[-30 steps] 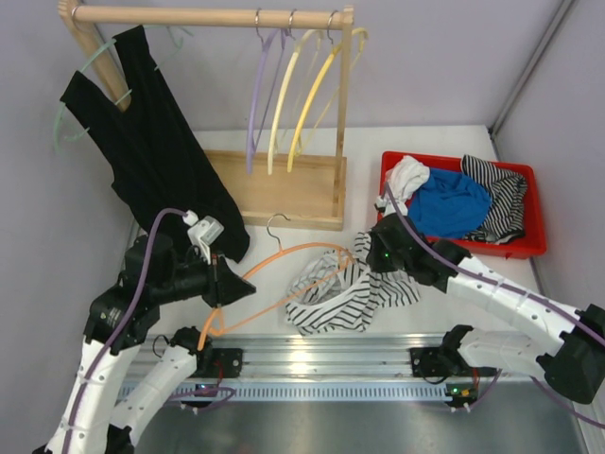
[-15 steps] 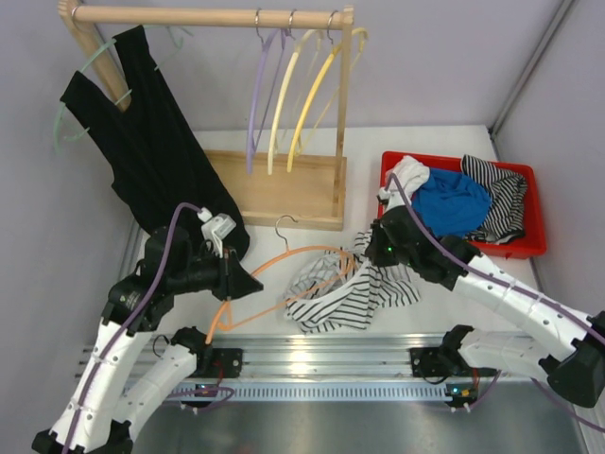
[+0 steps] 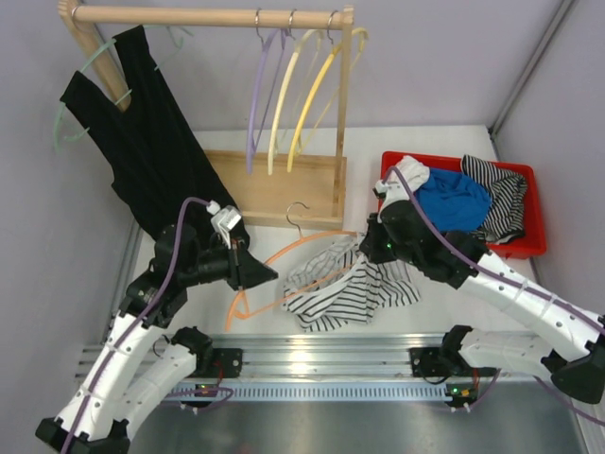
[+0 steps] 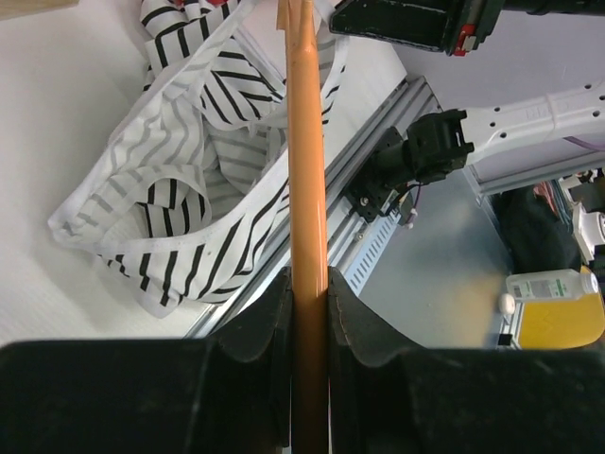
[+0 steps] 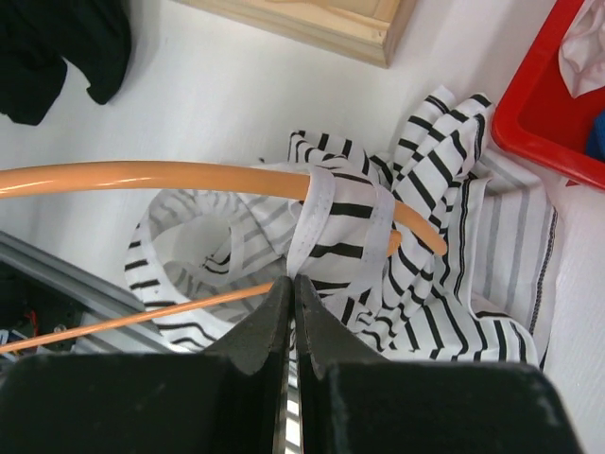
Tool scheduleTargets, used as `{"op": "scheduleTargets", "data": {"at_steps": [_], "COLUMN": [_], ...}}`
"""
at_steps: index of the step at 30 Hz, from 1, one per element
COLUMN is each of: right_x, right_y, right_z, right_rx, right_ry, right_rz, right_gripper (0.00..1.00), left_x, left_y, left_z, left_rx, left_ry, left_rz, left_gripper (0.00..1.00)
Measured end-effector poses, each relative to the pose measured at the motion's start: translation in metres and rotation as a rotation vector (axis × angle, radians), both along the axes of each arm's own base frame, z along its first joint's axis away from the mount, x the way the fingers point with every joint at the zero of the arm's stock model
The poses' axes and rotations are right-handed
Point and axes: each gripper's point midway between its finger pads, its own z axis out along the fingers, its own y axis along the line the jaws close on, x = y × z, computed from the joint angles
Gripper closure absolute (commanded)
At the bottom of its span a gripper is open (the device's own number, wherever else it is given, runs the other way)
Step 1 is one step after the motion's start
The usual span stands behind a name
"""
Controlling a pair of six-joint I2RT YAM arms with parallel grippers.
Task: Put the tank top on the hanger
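The orange hanger [image 3: 284, 251] is lifted at a slant over the table, its metal hook [image 3: 298, 213] pointing toward the rack. My left gripper [image 3: 260, 274] is shut on the hanger's left arm [image 4: 304, 142], which runs straight out between the jaws [image 4: 307, 293]. The striped tank top [image 3: 350, 288] lies crumpled under and to the right of the hanger. One wide strap [image 5: 345, 222] is looped over the hanger's right arm [image 5: 142, 177]. My right gripper [image 5: 293, 282] is shut on the edge of that strap, near the hanger's right end [image 3: 373, 248].
A wooden rack [image 3: 284, 189] at the back holds purple and yellow hangers [image 3: 284, 95] and a black tank top [image 3: 142, 142] on a pale green hanger. A red bin [image 3: 534, 236] of clothes stands at the right. A metal rail [image 3: 312, 355] runs along the near edge.
My left gripper has carried the hanger to the right and toward the rack. The right gripper has shifted slightly back with the strap, which now sits further along the hanger arm.
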Motion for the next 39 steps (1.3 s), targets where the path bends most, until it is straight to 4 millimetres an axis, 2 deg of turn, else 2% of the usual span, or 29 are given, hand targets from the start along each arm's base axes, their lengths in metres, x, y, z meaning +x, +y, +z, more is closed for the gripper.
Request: {"op": "scheduleTargets", "data": {"at_steps": [6,13,19,23,25,26,27,28,31,35,39], "right_x": [-0.002,-0.009,-0.021,-0.028,-0.030,-0.031,-0.033,-0.035,-0.038,-0.037,-0.034], "right_y": [0.006,0.000,0.004,0.000,-0.004,-0.006,-0.011,-0.015,-0.022,-0.027,-0.025], "right_z": [0.021,0.027,0.039,0.044,0.044,0.043,0.041,0.039,0.037,0.040,0.053], "right_rx": [0.018,-0.014,-0.009,0.005,0.014,0.017,0.018,0.018,0.023,0.016,0.037], "right_ry": [-0.031,-0.027,-0.048,-0.057,-0.065,-0.068,-0.070,-0.072,-0.080,-0.107,-0.163], "right_rz": [0.014,0.013,0.042,0.039,0.029,0.023,0.017,0.011,0.004,-0.002,0.028], "right_gripper": [0.99,1.00,0.99,0.98,0.93,0.85,0.81,0.70,0.53,0.47,0.47], "left_x": [-0.006,-0.018,-0.002,0.010,0.014,0.015,0.016,0.016,0.016,0.015,0.012], "left_y": [-0.021,-0.061,-0.077,-0.084,-0.087,-0.087,-0.088,-0.089,-0.093,-0.099,-0.105], "left_z": [-0.008,-0.019,-0.021,-0.024,-0.026,-0.026,-0.027,-0.026,-0.024,-0.025,-0.033], "left_rx": [-0.029,-0.006,-0.018,-0.030,-0.035,-0.039,-0.045,-0.052,-0.079,-0.096,-0.099], "left_ry": [0.011,-0.021,-0.082,-0.106,-0.115,-0.121,-0.127,-0.134,-0.151,-0.158,-0.150], "left_rz": [-0.069,-0.156,-0.105,-0.076,-0.070,-0.069,-0.069,-0.070,-0.082,-0.111,-0.139], "left_gripper": [1.00,1.00,1.00,1.00,1.00,1.00,1.00,1.00,1.00,1.00,1.00]}}
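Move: About 20 cm to the right of the left hand, some 3 cm farther out and 4 cm lower, is the tank top's strap, already around the hanger's right end. From the right hand, which pinches that strap, this hanger end is roughly 4 cm ahead and 3 cm right, nearly level. The tank top's body lies about 11 cm below, 3 cm left and 1 cm ahead; the red bin stands some 26 cm right and 17 cm ahead, 9 cm lower. Threading the hanger deeper through the strap, the left hand keeps its grip and carries the hanger about 10 cm right, sinking some 3 cm, with a small swing back then forward and a slight clockwise turn. The right hand holds the strap as it rises and draws back about 4 cm, then opens, lets go of the strap and ends a little higher and to the right. ##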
